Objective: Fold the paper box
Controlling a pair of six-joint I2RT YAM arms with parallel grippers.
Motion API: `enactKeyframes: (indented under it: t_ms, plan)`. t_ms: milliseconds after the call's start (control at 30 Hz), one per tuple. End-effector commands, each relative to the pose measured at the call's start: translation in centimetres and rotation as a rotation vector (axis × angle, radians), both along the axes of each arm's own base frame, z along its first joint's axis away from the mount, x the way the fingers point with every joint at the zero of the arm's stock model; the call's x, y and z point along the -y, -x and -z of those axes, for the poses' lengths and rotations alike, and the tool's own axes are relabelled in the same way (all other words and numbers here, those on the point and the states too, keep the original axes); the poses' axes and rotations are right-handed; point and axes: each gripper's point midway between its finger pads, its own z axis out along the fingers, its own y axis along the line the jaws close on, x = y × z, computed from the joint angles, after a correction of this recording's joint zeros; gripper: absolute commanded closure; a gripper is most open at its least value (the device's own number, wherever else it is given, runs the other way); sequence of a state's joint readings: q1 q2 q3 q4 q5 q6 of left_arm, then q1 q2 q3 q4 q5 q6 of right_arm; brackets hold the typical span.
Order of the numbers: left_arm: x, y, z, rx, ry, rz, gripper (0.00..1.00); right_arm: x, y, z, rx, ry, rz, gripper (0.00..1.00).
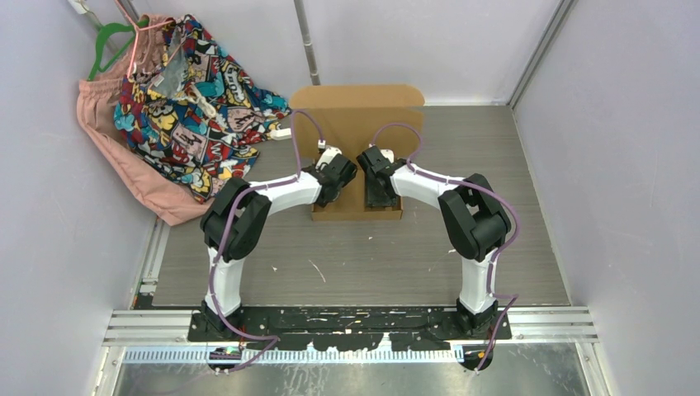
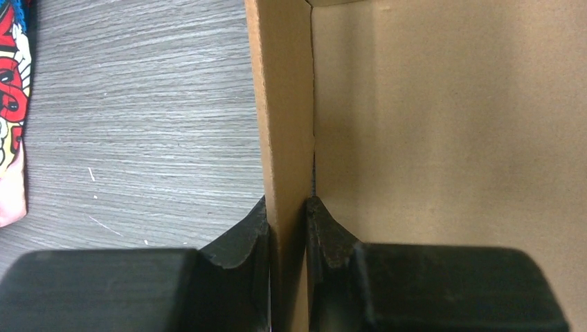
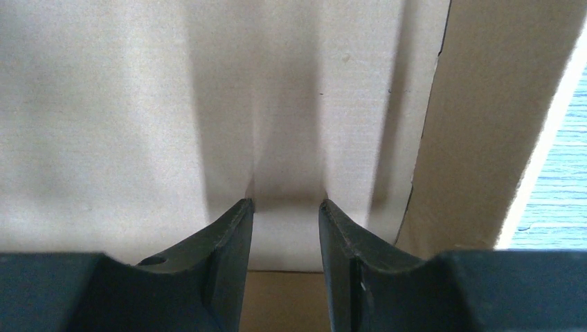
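The paper box (image 1: 357, 107), plain brown cardboard, sits at the back middle of the table with its lid flap standing up behind and its tray toward me. My left gripper (image 1: 337, 172) is shut on the tray's left side wall (image 2: 287, 124), one finger outside and one inside, and the wall stands upright between them (image 2: 287, 207). My right gripper (image 1: 376, 169) is inside the tray. Its fingers stand apart (image 3: 286, 207) with the tips against a pale cardboard panel (image 3: 138, 104) and nothing between them. The box's right wall (image 3: 484, 124) rises beside it.
A bright comic-print cloth (image 1: 194, 91) and a pink garment (image 1: 124, 157) on a green hanger (image 1: 111, 37) lie at the back left, close to the box's left corner. Grey walls close in both sides. A metal rail (image 1: 347, 318) runs along the near edge.
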State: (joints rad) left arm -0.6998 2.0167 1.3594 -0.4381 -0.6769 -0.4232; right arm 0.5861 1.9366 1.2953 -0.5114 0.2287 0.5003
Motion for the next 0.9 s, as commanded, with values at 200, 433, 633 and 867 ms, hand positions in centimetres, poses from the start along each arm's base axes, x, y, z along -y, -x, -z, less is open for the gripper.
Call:
enactKeyframes:
  t_ms: [200,433,633,867]
  plan:
    - [0.0,0.2,-1.2,-0.03,0.011,0.033,0.59,1.7,1.7,3.3,-0.092,0.085,0.006,0.55]
    - [0.3,0.5,-3.1,-0.103,0.071,0.067,0.57,1.8,1.9,3.2,-0.091,0.086,0.004,0.55]
    - [0.5,1.7,-3.7,-0.162,0.108,0.082,0.57,1.9,1.8,3.2,-0.091,0.089,0.006,0.55]
    - [0.2,3.1,-3.4,-0.211,0.146,0.067,0.6,1.9,1.8,3.0,-0.089,0.094,0.003,0.55]
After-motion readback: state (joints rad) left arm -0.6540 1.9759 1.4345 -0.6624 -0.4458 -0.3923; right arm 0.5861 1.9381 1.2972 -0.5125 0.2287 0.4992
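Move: The left fingers are shut on the box's left side wall, whose middle is about 1 cm back of them, level sideways and 1 cm lower. The front wall's middle lies some 6 cm back and 10 cm to the right, also 1 cm lower; the upright lid panel stands roughly 10 cm ahead, 9 cm right and 7 cm higher. From the right hand, low inside the box, the left wall is about 16 cm left, 4 cm ahead and 1 cm higher. The left hand first opens its fingers from their pinch on the left side wall, to a bit under half wide, sinking only slightly, then backs some 2.5 cm along the wall towards the front-left corner while rising about 1 cm, the wall still between the open fingers. As it backs off, the wrist tips the fingers about 15 degrees more steeply down, while the right hand stays still inside the box, near the front wall, with its fingers part open. ##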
